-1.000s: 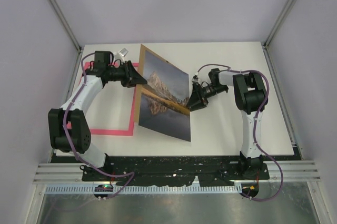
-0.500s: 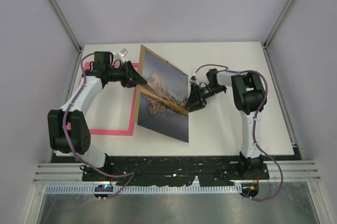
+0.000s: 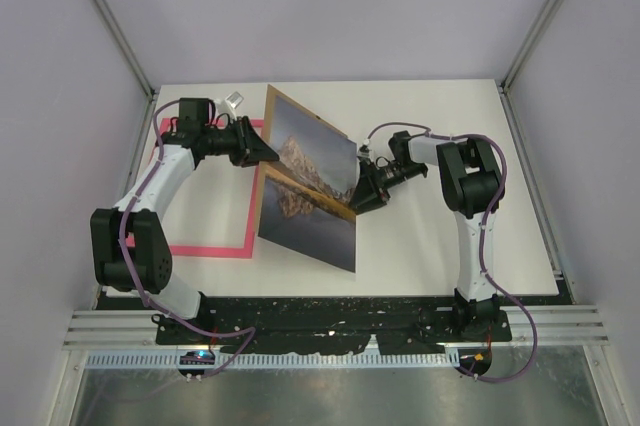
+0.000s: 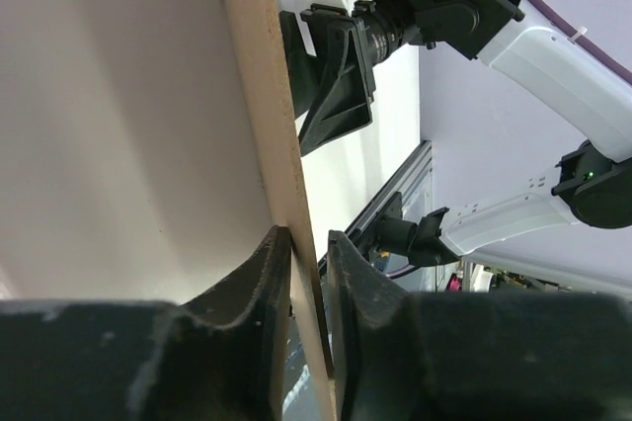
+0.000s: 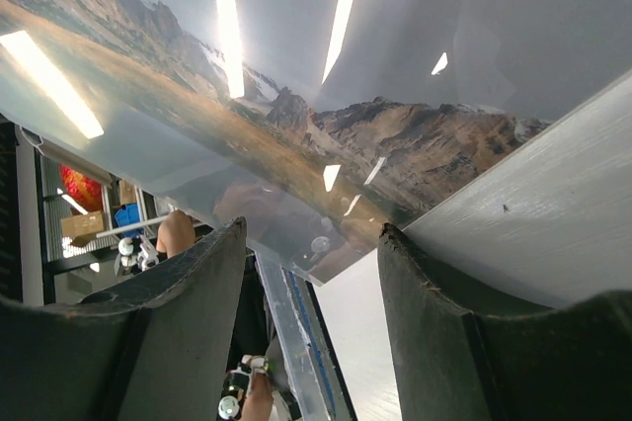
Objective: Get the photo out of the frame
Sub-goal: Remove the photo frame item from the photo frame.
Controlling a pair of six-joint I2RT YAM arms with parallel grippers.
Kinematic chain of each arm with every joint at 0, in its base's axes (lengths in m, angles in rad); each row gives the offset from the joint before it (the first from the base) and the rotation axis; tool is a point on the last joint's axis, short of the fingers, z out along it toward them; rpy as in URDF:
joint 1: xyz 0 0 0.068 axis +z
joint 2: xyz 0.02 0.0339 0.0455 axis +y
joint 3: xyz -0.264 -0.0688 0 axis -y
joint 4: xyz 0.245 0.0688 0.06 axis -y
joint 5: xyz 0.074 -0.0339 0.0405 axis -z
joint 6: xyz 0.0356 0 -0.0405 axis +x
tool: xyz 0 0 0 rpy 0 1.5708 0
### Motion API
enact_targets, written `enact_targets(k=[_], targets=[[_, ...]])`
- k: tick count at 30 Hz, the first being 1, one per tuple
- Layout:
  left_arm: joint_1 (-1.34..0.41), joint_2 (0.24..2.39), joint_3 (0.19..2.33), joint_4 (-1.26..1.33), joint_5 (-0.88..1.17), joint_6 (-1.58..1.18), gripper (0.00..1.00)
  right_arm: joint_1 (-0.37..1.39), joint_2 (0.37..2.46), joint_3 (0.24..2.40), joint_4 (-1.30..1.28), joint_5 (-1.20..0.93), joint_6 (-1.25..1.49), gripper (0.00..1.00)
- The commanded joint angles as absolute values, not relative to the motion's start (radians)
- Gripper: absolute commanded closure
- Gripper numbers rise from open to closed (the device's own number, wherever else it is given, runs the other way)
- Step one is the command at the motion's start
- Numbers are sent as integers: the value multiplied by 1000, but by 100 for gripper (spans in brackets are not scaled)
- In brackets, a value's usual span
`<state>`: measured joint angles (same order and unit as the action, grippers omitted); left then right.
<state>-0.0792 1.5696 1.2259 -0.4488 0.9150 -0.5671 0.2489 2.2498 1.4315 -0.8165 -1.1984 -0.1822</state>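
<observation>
The photo [image 3: 310,181], a mountain mirrored in a lake, stands tilted on edge at mid-table with a brown backing board [image 3: 268,161] behind it. My left gripper [image 3: 268,153] is shut on their left edge; in the left wrist view the board's edge [image 4: 265,95] runs between the fingertips of this gripper [image 4: 306,236]. The pink frame [image 3: 210,250] lies flat on the table to the left, holding nothing. My right gripper [image 3: 360,198] is open at the photo's right edge. In the right wrist view the glossy photo [image 5: 326,65] hangs just past that gripper [image 5: 311,233], its corner between the jaws.
A small silver and white camera is mounted on the left arm's wrist. The white table [image 3: 440,246] stretches out to the right of the photo. Metal rails [image 3: 330,331] run along the near edge.
The right gripper has crept left towards the photo's right edge, and the photo's lower right corner has shifted slightly left. The left gripper keeps its hold.
</observation>
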Motion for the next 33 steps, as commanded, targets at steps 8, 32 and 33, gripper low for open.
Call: enact_targets(k=[8,32,33], targets=[[-83,1505,1253,-436,942,-546,99,253,2214,1460,-821,-1190,-199,39],[80,1465,1264,-457,969,-572,100,219,2200,1488,-775,-1118,-158,37],[87,1468,1270,-462,976,-574,100,219,2207,1499,-773,-1124,-146,37]])
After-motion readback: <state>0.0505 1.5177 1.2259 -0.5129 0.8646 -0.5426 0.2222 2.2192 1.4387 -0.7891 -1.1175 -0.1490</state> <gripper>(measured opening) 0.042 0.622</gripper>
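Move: The edge of the tilted photo panel already stands between my left hand's part-open fingers. The panel's middle is about 10 cm to their right, 4 cm back and 9 cm lower. The empty pink frame lies flat, its centre some 14 cm left, 7 cm back and 20 cm below that hand. From my right hand, down at the panel's far edge, the panel's middle is about 11 cm left, level ahead, and 7 cm higher. I shut my left fingers on the panel's raised edge, pinching it with barely a dip. Then I carry it left, about 5 cm and quickening, towards over the pink frame, edging slightly forward and turning some 10 degrees counter-clockwise. My right hand, still open, gives way a couple of centimetres forward and right, and its contact with the panel's low edge ends. ##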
